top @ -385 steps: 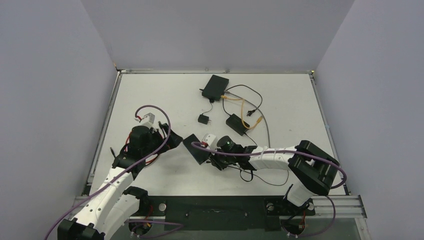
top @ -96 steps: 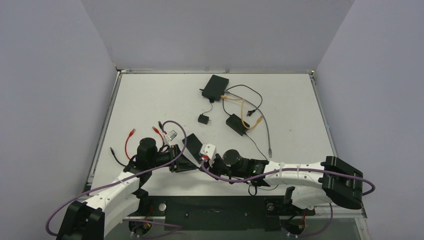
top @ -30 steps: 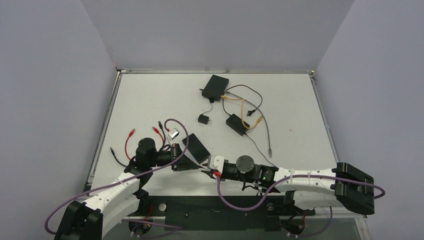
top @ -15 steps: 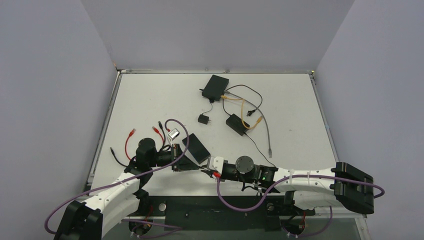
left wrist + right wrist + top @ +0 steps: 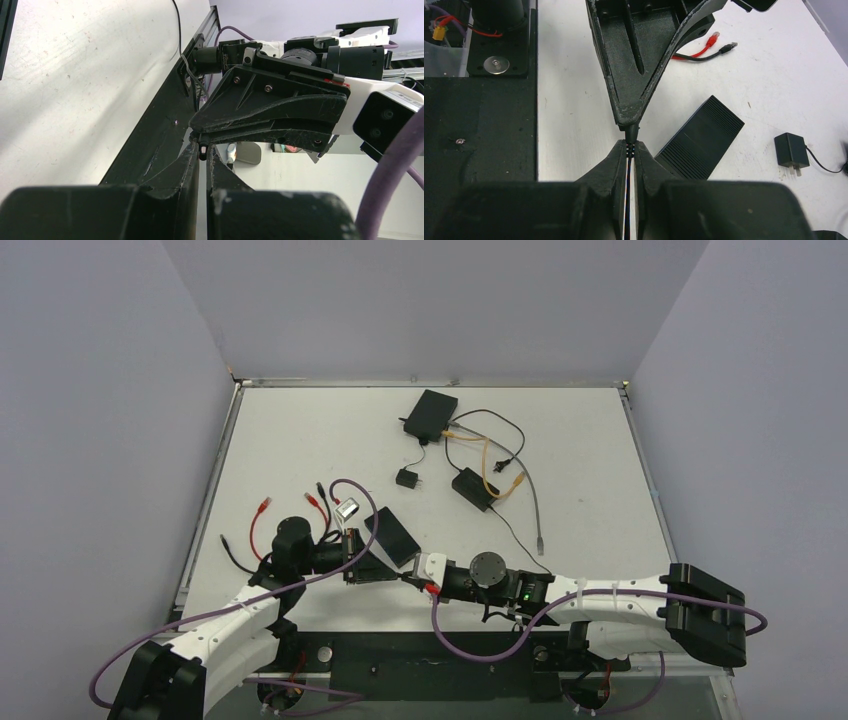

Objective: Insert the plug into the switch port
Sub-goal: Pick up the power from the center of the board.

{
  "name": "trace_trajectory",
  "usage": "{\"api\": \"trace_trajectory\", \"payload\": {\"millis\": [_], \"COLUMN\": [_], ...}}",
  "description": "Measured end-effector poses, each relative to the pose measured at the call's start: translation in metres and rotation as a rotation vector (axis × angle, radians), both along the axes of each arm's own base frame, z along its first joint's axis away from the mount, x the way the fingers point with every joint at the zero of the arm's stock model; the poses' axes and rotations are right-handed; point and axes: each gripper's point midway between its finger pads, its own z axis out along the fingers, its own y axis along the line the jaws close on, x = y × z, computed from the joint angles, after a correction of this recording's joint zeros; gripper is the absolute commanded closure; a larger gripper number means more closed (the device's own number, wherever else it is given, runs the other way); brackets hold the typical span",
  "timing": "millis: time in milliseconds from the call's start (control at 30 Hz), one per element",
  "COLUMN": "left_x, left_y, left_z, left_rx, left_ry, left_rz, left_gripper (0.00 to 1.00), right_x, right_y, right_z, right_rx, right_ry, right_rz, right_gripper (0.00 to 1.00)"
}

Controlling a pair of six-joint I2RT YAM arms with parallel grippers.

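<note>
The plug [image 5: 630, 133] is a small black connector on a thin dark cable [image 5: 628, 200]. It hangs between both grippers, which meet tip to tip near the table's front edge. My left gripper [image 5: 202, 150] is shut on the plug's [image 5: 202, 152] front end. My right gripper [image 5: 630, 146] is shut on the cable just behind the plug's boot. From above, the left gripper [image 5: 388, 572] and right gripper [image 5: 412, 578] touch noses. The switch [image 5: 392, 533] is a black ribbed box [image 5: 701, 137] lying flat just behind them. Its port is hidden.
Red and black loose plugs [image 5: 262, 508] lie left of the left arm [image 5: 713, 38]. A small power adapter [image 5: 406, 478], a second black box [image 5: 430, 412], orange and black cables [image 5: 487, 455] and a grey cable [image 5: 538, 520] lie farther back. The black base rail [image 5: 150, 150] runs close underneath.
My right gripper's jaws have closed onto the cable behind the plug. Both arms have moved, and the left gripper has closed.
</note>
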Motion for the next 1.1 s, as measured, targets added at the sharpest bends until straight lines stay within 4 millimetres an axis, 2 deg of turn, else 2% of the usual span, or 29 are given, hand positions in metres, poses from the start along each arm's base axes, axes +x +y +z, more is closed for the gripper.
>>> {"api": "trace_trajectory", "payload": {"millis": [33, 167, 233, 400, 667, 867, 1100], "left_x": [0.0, 0.003, 0.006, 0.017, 0.055, 0.088, 0.118], "left_y": [0.0, 0.0, 0.0, 0.0, 0.005, 0.022, 0.039], "left_z": [0.0, -0.002, -0.006, -0.015, -0.015, -0.033, -0.055], "left_rx": [0.0, 0.008, 0.018, 0.07, 0.183, 0.32, 0.436], "left_ry": [0.0, 0.003, 0.008, 0.023, -0.042, -0.049, -0.044], "left_rz": [0.001, 0.015, 0.03, 0.087, 0.23, 0.365, 0.468], "left_gripper": [0.97, 0.74, 0.59, 0.54, 0.52, 0.3, 0.23], "right_x": [0.0, 0.003, 0.005, 0.012, 0.021, 0.028, 0.034], "right_y": [0.0, -0.001, -0.002, -0.01, -0.032, -0.041, -0.043], "right_z": [0.0, -0.001, -0.002, -0.013, -0.039, -0.05, -0.07], "right_rx": [-0.001, -0.019, -0.029, -0.075, -0.168, -0.166, -0.157], "right_ry": [0.001, 0.01, 0.016, 0.055, 0.156, 0.276, 0.424], "right_rz": [-0.001, -0.02, -0.039, -0.11, -0.255, -0.355, -0.451], "right_gripper": [1.0, 1.0, 1.0, 1.0, 1.0, 1.0, 1.0]}}
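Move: Both hands meet on the power plug, with the switch roughly 10 cm ahead of either hand, 2 cm to the left and 12 or 13 cm lower. From the left hand, the small wall charger is some 24 cm straight ahead and the power brick about 22 cm ahead and 15 cm to the right. The red and black cable ends lie about 18 cm ahead and 20 cm to the left of that hand, all on the board. The left hand opens wide and lets go of the plug, then swings forward about 12 cm towards the switch, sinking and drifting a little left as its fingers turn counter-clockwise and tip down some 25 degrees. The right hand keeps its pinch on the plug and carries it down about 7 cm, a little right and forward, turning clockwise and rolling its forward side down so that the plug comes closer to the switch's socket end. ##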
